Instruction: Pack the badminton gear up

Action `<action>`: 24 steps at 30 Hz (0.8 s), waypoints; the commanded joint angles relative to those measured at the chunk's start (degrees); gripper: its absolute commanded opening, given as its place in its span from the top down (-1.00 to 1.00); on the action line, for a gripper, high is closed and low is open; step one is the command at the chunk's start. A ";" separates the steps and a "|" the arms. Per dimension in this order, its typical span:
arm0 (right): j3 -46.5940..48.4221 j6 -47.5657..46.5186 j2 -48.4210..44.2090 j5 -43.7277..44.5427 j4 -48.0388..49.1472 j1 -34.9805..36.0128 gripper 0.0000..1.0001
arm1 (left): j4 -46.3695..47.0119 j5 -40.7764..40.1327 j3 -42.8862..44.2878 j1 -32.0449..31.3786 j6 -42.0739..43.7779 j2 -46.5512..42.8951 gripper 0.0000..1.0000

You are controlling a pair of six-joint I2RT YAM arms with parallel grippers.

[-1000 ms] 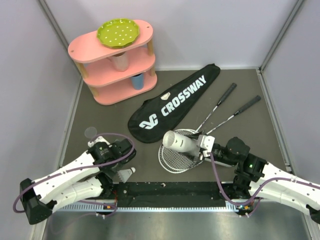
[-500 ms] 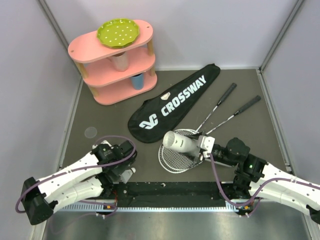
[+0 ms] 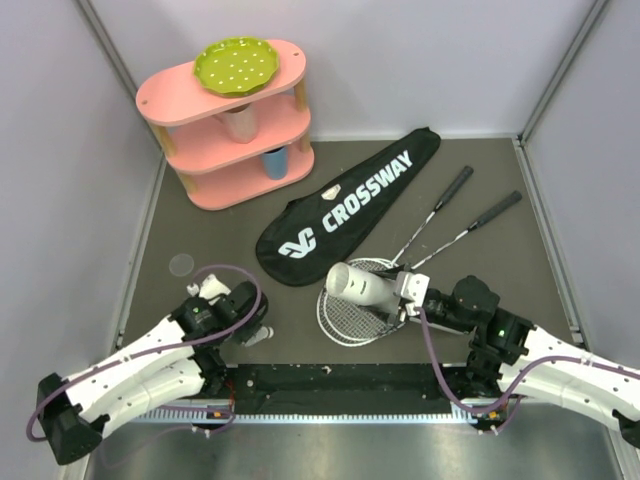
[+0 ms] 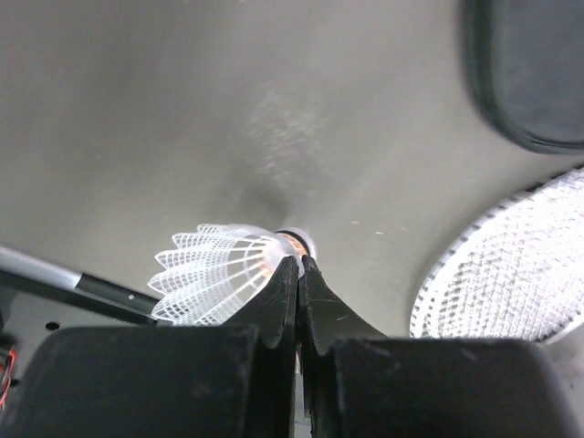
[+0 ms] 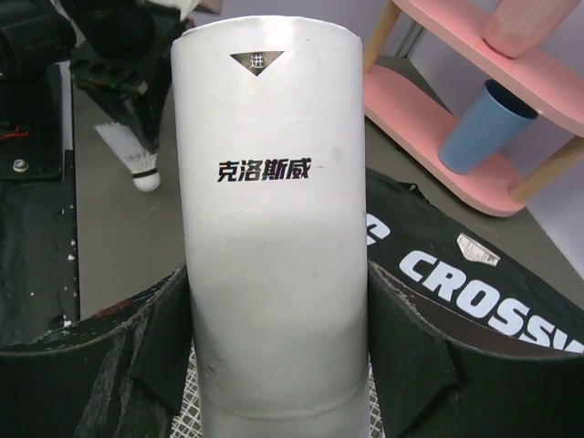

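Note:
My left gripper (image 3: 254, 328) (image 4: 299, 260) is shut, its tips pinching the neck of a white shuttlecock (image 4: 214, 274) (image 3: 260, 337) (image 5: 137, 160) low over the mat at the near left. My right gripper (image 3: 402, 290) (image 5: 274, 301) holds the long white tube (image 3: 356, 283) (image 5: 274, 210), which is tilted with its open end to the left above the racket heads. Two silver rackets (image 3: 350, 318) (image 4: 511, 265) lie crossed, their black handles (image 3: 455, 186) pointing to the far right. The black CROSSWAY bag (image 3: 345, 205) (image 5: 474, 274) (image 4: 534, 73) lies flat behind them.
A pink three-tier shelf (image 3: 215, 100) stands at the far left with a green dotted plate (image 3: 233, 65) on top and a blue cup (image 3: 275, 160) (image 5: 479, 137) on a lower tier. A small round disc (image 3: 181, 264) lies on the mat at the left.
My left gripper was wide open beside the shuttlecock and has closed on it, shifting slightly right. My right arm and the tube have not moved.

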 commanded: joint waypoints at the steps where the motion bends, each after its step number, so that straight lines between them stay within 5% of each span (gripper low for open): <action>1: 0.55 -0.68 1.89 0.92 2.80 0.59 0.66 | 9.07 -6.83 8.70 0.56 19.75 -4.09 1.00; 4: 1.43 -1.56 3.47 1.54 1.21 0.59 0.67 | 17.67 -4.39 15.30 0.56 39.43 -5.94 1.00; 10: 1.87 -2.53 4.44 0.76 0.94 0.50 0.67 | 21.93 8.70 26.13 0.65 57.86 -5.85 1.00; 16: 2.05 -1.91 4.88 -2.06 3.05 0.59 0.67 | 28.78 29.79 29.04 0.57 62.46 -2.26 1.00; 24: 2.14 -0.16 5.59 -3.47 5.16 0.59 0.67 | 40.45 38.68 23.87 0.57 57.73 1.18 1.00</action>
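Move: My left hand already pinches the shuttlecock close above the table. The tube's open mouth is about 20 cm to its right, 3 cm farther out and roughly 27 cm higher. On the table, the racket heads lie some 28 cm right and 9 cm ahead of my left hand, and the bag's near end 8 cm right and 22 cm ahead. From my right hand, holding the tube, the shuttlecock is about 30 cm left, 2 cm back and 19 cm below. With my left fingers kept shut on the shuttlecock, I raise it steeply, some 25 cm, then carry it about 13 cm right to the tube's mouth, bowing a little forward and back. On the way the wrist swings round roughly 80 degrees, from pointing down to pointing right. My right hand keeps its grip on the tube, sinking 3 to 4 cm and tipping the mouth end slightly down. ##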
